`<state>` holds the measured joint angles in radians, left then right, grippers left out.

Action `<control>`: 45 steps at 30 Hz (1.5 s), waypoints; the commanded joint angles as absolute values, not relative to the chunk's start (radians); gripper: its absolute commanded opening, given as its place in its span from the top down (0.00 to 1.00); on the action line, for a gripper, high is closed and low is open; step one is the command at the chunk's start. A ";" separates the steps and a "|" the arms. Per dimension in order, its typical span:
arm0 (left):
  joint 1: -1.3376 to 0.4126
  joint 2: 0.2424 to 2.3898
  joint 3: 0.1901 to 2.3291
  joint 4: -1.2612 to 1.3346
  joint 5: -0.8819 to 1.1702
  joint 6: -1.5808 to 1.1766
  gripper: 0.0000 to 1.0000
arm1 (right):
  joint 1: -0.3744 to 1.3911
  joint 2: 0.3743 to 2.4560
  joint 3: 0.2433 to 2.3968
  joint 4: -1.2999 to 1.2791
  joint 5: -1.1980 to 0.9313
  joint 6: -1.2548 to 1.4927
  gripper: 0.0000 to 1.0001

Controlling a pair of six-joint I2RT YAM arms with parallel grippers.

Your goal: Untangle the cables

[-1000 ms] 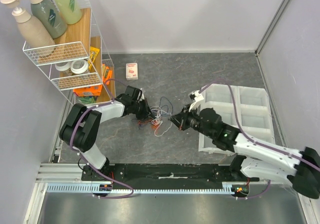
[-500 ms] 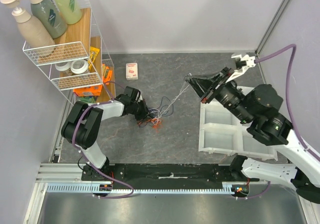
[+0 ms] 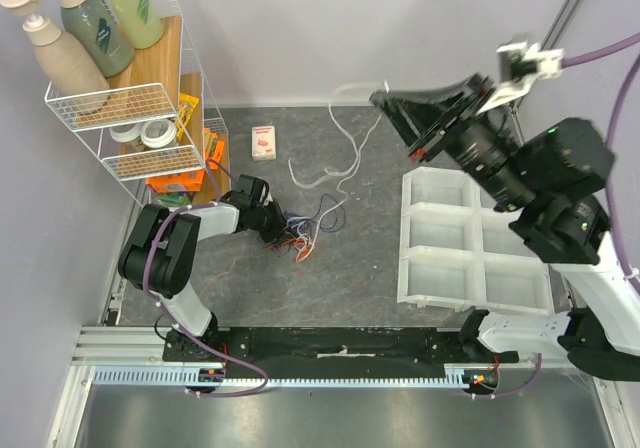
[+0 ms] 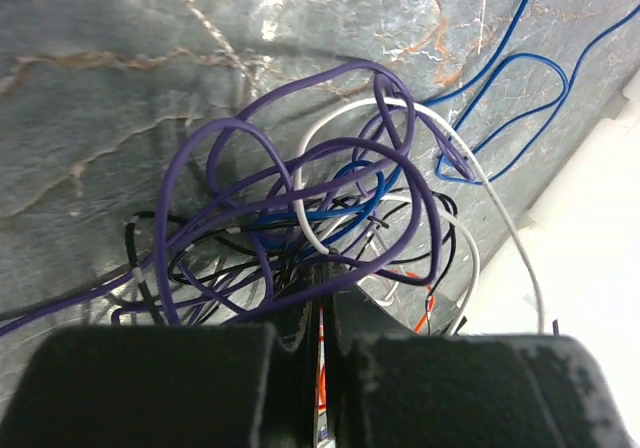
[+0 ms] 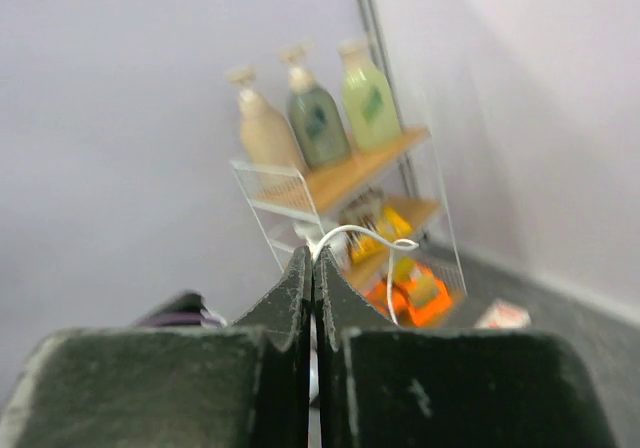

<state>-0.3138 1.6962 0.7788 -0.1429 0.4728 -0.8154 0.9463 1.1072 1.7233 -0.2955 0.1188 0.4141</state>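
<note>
The cables [image 3: 305, 233] lie in a small tangle on the grey table, left of centre. My left gripper [image 3: 283, 230] is low at the tangle's left side, shut with an orange-red strand [image 4: 322, 363] pinched between its jaws [image 4: 322, 303]. Purple loops [image 4: 300, 158], a dark blue strand [image 4: 520, 68], a white strand [image 4: 470, 168] and thin black wires pile up in front of it. My right gripper [image 3: 378, 96] is raised high at the back, shut on a white cable [image 3: 352, 153] that hangs down in curls to the table. The white cable [image 5: 370, 231] loops out from its closed tips [image 5: 313, 253].
A white compartment tray [image 3: 470, 238] lies on the right. A wire rack [image 3: 120, 98] with pump bottles stands at the back left, with orange packets [image 3: 180, 180] at its foot. A small red-and-white box [image 3: 264, 142] lies behind the tangle.
My right gripper rose from the tangle up and toward the back right, pulling the white cable out of the pile. My left gripper stayed down, pinching the tangle.
</note>
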 commanded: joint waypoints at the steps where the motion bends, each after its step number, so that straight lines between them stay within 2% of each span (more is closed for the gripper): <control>1: -0.281 1.666 0.756 -0.140 0.419 -0.859 0.98 | 0.948 1.196 1.981 -0.247 0.003 0.374 1.00; 5: -0.275 1.646 0.761 -0.144 0.397 -0.848 0.98 | 0.948 1.262 2.060 -0.259 -0.034 0.365 1.00; 9: -0.265 1.608 0.776 -0.161 0.387 -0.827 0.97 | 0.948 1.220 1.893 -0.249 0.047 0.354 1.00; 13: -0.259 1.563 0.807 -0.158 0.432 -0.787 0.86 | 0.950 1.158 1.668 -0.213 0.104 0.365 1.00; 14: -0.253 1.545 0.810 -0.149 0.452 -0.776 0.81 | 0.948 1.146 1.626 -0.210 0.113 0.370 1.00; 16: -0.245 1.491 0.796 -0.105 0.489 -0.769 0.60 | 0.948 1.120 1.545 -0.212 0.124 0.376 1.00; 18: -0.236 1.421 0.770 -0.037 0.529 -0.761 0.29 | 0.948 1.094 1.470 -0.216 0.138 0.382 1.00; 19: -0.235 1.383 0.764 -0.011 0.541 -0.753 0.22 | 0.948 1.083 1.436 -0.219 0.146 0.383 1.00; 21: -0.233 1.310 0.756 0.039 0.551 -0.729 0.16 | 0.948 1.063 1.379 -0.233 0.150 0.388 1.00; 26: -0.233 1.157 0.750 0.060 0.546 -0.663 0.17 | 0.948 1.031 1.273 -0.259 0.156 0.413 1.00; 27: -0.235 1.131 0.752 0.063 0.557 -0.657 0.18 | 0.948 1.025 1.260 -0.270 0.161 0.417 1.00; 29: -0.235 1.092 0.753 0.118 0.641 -0.650 0.29 | 0.948 1.011 1.235 -0.282 0.167 0.429 1.00; 31: -0.247 1.048 0.749 0.246 0.746 -0.669 0.30 | 0.948 1.000 1.218 -0.302 0.178 0.448 1.00; 33: -0.296 1.011 0.756 0.349 0.808 -0.655 0.24 | 0.948 0.991 1.216 -0.325 0.167 0.472 1.00; 36: -0.424 0.973 0.816 0.354 0.784 -0.511 0.17 | 0.950 0.973 1.230 -0.353 0.103 0.488 1.00; 39: -0.537 0.962 0.854 0.365 0.756 -0.346 0.04 | 0.948 0.953 1.253 -0.388 0.054 0.503 1.00; 43: -0.595 1.052 0.928 0.356 0.986 -0.207 0.03 | 0.948 0.933 1.273 -0.396 -0.023 0.541 1.00; 45: -0.598 1.098 0.951 0.342 1.023 -0.189 0.03 | 0.948 0.937 1.276 -0.391 -0.057 0.564 1.00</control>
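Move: The left gripper is down in the tangle, whose middle lies about 4 cm to its right; the blue loop is some 10 cm right and 4 cm farther out. The white cable's raised end, pinched in the right gripper, is about 18 cm right, 9 cm back and 57 cm above. From the right gripper the tangle lies roughly 15 cm left, 9 cm ahead and 57 cm below, the white tray's middle 22 cm right and 5 cm ahead. Keep the right gripper shut on the white cable, pull it about 9 cm higher, then lower it nearly 30 cm. Hold the left gripper down in the tangle, then open it wide while lifting it some 35 cm, finally bringing it back and right, its fingers swinging from steeply down to level and rightward, towards the cable end at the right gripper. ##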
